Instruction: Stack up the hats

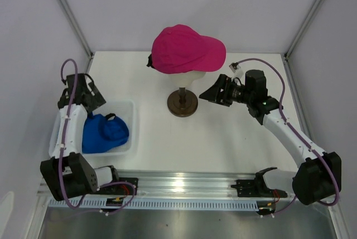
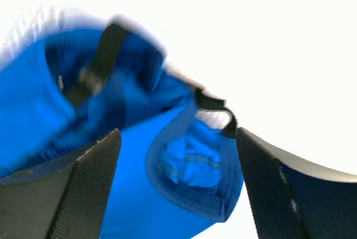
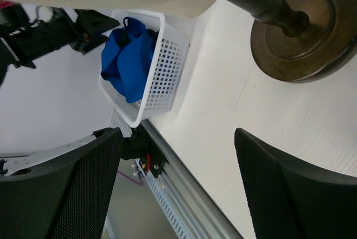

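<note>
A magenta-pink hat (image 1: 187,48) sits on the cream mannequin head, brim pointing right. A royal blue hat (image 1: 105,133) lies crumpled in the white basket (image 1: 129,108) at the left. My left gripper (image 1: 95,98) hovers over the far end of that basket, open. In the left wrist view the blue hat (image 2: 139,155) fills the space beyond the spread fingers (image 2: 83,189), its strap up, and the left gripper (image 2: 178,194) holds nothing. My right gripper (image 1: 207,94) stands open just right of the mannequin stand, below the pink hat's brim, and is empty (image 3: 178,189).
The brown round stand base (image 1: 182,104) stands mid-table, and shows close by in the right wrist view (image 3: 301,33). That view also takes in the mesh basket (image 3: 162,66) with the blue hat (image 3: 128,55). An aluminium rail (image 1: 184,186) runs along the near edge.
</note>
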`<state>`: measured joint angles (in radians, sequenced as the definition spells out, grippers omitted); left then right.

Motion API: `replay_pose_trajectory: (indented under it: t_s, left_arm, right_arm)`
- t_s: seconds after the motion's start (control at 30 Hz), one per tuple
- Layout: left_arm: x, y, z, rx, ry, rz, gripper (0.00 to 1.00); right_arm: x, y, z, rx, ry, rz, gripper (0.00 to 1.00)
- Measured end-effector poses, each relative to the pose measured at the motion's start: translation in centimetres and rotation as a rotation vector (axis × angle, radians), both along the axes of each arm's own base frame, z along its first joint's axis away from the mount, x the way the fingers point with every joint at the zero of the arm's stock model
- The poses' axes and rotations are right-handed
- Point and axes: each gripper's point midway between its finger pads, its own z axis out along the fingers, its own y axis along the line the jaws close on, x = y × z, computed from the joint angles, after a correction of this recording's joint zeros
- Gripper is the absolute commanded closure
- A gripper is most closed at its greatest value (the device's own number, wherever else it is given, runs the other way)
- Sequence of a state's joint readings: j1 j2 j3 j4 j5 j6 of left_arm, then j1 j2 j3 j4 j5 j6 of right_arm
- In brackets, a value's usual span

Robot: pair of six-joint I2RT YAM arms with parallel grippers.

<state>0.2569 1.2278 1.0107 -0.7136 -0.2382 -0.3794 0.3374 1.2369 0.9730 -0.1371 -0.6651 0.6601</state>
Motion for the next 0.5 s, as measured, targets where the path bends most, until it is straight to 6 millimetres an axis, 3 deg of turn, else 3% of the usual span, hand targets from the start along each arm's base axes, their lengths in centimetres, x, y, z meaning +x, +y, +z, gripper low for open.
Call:
replay_pose_trajectory:
  t_s: [0.1,0.2,0.37,0.5]
  left_arm:
    - [2.3,-0.3,3.2,0.036,-0.033,-0.172,0.18]
    - [3.9,-1.0,3.6,0.04,-0.026,-0.322,0.25]
    - [3.5,-2.2,-0.1,-0.012,0.108,-0.491,0.35]
    - [1.2,-2.3,-3.8,-0.032,0.236,-0.54,0.36]
  right_arm:
    - [0.0,-0.1,-0.2,-0.01,0.0,-0.004,0.13]
    - [0.0,-0.3,-0.6,-0.026,0.004,-0.004,0.13]
    - [0.5,-1.2,0.2,-0.055,-0.02,-0.003,0.12]
    - [1.7,-2.0,1.1,-0.079,-0.056,-0.011,0.12]
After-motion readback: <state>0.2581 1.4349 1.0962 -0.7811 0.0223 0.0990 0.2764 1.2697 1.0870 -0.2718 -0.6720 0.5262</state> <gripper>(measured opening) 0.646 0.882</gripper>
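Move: The blue hat in the basket lies about 6 cm back from the left hand, 4 cm to its right and 8 cm below. The second blue hat's black strap is some 8 cm to this hand's left, level with it, also 8 cm down; the head stand's foot is roughly 9 cm ahead, 37 cm right and 13 cm down. From the right hand, the blue hat lies about 44 cm left, 7 cm back, 19 cm below. Left hand rises forward, then drops about 7 cm towards the blue hat, turning 30 degrees clockwise, fingers narrowing. ##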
